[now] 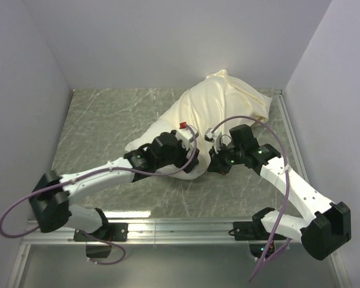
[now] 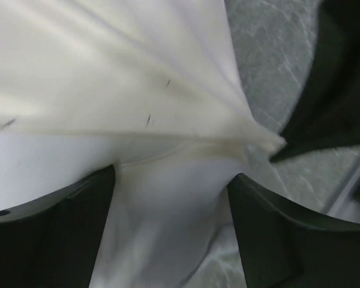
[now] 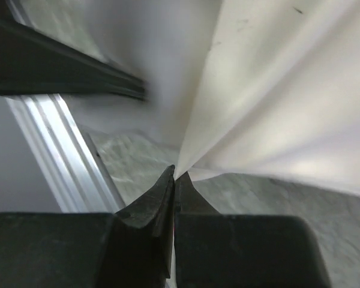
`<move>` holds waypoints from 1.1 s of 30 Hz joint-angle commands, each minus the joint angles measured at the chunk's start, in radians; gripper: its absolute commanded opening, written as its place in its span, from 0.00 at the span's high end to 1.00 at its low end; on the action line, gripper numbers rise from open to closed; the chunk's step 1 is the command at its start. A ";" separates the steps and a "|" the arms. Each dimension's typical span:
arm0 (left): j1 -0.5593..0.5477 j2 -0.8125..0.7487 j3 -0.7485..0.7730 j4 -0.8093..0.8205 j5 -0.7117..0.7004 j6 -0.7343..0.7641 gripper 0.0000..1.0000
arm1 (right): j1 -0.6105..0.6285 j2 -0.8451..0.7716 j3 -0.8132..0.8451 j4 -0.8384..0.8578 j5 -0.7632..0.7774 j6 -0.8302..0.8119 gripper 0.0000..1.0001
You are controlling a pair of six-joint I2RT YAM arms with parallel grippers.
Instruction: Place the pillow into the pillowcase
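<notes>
The cream pillowcase (image 1: 228,102) lies bulging at the back right of the table, its mouth toward the arms. In the left wrist view its hem (image 2: 168,153) crosses the frame, and the white pillow (image 2: 168,210) bulges out below it. My left gripper (image 2: 174,175) is open, its fingers wide apart on either side of that pillow end. From above, the left gripper (image 1: 189,157) sits at the near end of the bundle. My right gripper (image 3: 175,173) is shut on a pinched corner of the pillowcase (image 3: 276,90) edge, just right of the left one (image 1: 215,157).
The marbled grey-green table (image 1: 108,126) has plain walls on three sides. An aluminium rail (image 1: 180,225) runs along the near edge and another along the right side (image 1: 288,132). The right arm's dark body (image 2: 336,90) is close to the left gripper.
</notes>
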 commanded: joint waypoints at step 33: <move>0.403 -0.234 -0.119 -0.179 0.666 0.050 0.04 | 0.143 0.138 0.553 -0.318 0.442 -0.194 0.24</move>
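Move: The left hand has just opened beside the pillow's exposed end; the pillow's left corner lies roughly 19 cm to its left, 3 cm farther out and 8 cm below. The right hand still pinches the pillowcase hem, with that same corner about 28 cm to its left and 5 cm ahead, 6 cm lower. The pillow's near corner is about 7 cm left of the right hand, 4 cm back and 5 cm below. Left hand swings 20 cm left, sinks, returns back-right by the pillow's corner; right releases the hem, rising 10 cm. ##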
